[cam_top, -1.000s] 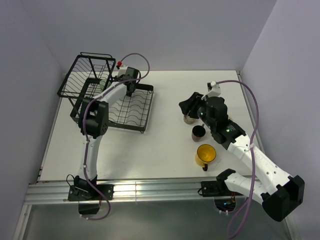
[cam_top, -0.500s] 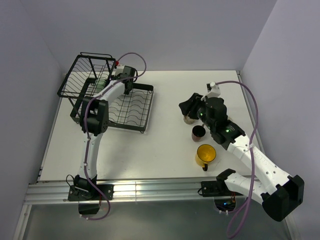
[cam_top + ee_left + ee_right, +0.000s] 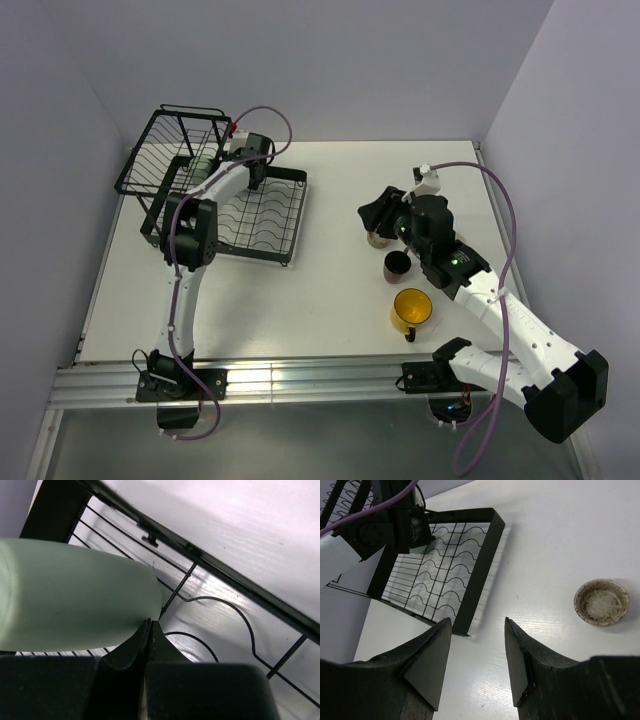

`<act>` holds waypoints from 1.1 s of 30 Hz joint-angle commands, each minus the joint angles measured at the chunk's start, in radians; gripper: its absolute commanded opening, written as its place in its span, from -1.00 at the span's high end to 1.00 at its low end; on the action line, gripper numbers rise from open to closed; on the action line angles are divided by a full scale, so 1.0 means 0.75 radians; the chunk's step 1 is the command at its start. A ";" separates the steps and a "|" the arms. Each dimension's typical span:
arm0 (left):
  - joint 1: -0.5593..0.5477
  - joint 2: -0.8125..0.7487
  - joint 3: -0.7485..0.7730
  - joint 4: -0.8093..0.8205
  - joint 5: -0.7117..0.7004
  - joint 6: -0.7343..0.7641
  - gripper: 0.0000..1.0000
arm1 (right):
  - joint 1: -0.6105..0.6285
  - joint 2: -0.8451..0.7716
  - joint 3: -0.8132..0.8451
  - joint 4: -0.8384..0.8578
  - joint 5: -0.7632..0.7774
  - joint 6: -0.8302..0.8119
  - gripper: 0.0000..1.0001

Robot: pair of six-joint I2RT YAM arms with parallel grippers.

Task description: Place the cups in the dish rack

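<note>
A pale green cup (image 3: pixel 75 600) lies on its side on the wires of the black dish rack (image 3: pixel 220 572), in the flat tray beneath the raised basket. My left gripper (image 3: pixel 150 624) is shut, its tips right at the cup's edge with nothing showing between them. My right gripper (image 3: pixel 477 621) hangs open and empty over the table, left of the beige speckled cup (image 3: pixel 601 601), which stands upright. A dark brown mug (image 3: pixel 397 265) and a yellow mug (image 3: pixel 411 309) stand nearer the right arm. The rack's flat tray (image 3: pixel 268 215) holds no other cup.
The rack fills the table's far left corner, close to the left wall. The left arm reaches across the flat tray. The three standing cups cluster at centre right under the right arm. Bare white table lies between the rack and the cups.
The left wrist shifted slightly left toward the basket a second ago, and is still moving. The right arm and the three cups on the table have not moved.
</note>
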 commanded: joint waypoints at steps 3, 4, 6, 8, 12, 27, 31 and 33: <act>-0.046 -0.198 -0.106 0.154 0.027 0.021 0.90 | -0.008 -0.038 0.004 0.027 0.038 -0.014 -0.08; -0.069 -0.212 -0.118 0.176 0.031 0.028 0.89 | -0.006 -0.042 0.006 0.023 0.044 -0.014 -0.08; -0.093 -0.243 -0.120 0.182 0.032 0.036 0.85 | -0.008 -0.044 0.014 0.007 0.058 -0.014 -0.08; -0.132 -0.261 -0.120 0.180 0.029 0.028 0.85 | -0.008 -0.050 0.028 -0.012 0.074 -0.014 -0.08; -0.181 -0.343 -0.126 0.125 0.062 -0.031 0.74 | -0.008 -0.054 0.059 -0.085 0.119 -0.014 -0.09; -0.490 -1.091 -0.803 0.225 0.684 -0.406 -0.25 | -0.028 0.109 0.155 -0.284 0.332 -0.038 -0.15; -0.545 -1.249 -0.901 0.227 0.704 -0.428 -0.29 | -0.037 0.311 0.271 -0.325 0.304 -0.065 -0.13; -0.566 -1.343 -0.960 0.229 0.733 -0.439 -0.32 | -0.039 0.434 0.335 -0.337 0.302 -0.069 -0.09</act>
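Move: The speckled cup, the next one out on the table, lies about 45 cm to the left hand's right and 18 cm back. The green cup in the rack is right beside that hand's shut fingertips, some 5 cm left and 2 back, while the rack's right rim is 22 cm right and 13 back. From the right hand the speckled cup is roughly 9 cm ahead, 9 right and 21 below; the dark cup stands 8 cm nearer the base than it and 5 farther right. The left hand comes free of the green cup and pulls out of the rack, first rightward and up, then sweeping back as well, some 20 cm right, 20 back and 16 up, across the tray to its right rim, with the wrist rolling and turning clockwise and the fingers spreading from shut to well open. Meanwhile the right hand, fingers kept open, eases about 4 cm right, then sinks about 4 cm and starts forward towards the speckled cup, tipping down and turning some 10 degrees clockwise, still touching nothing. ##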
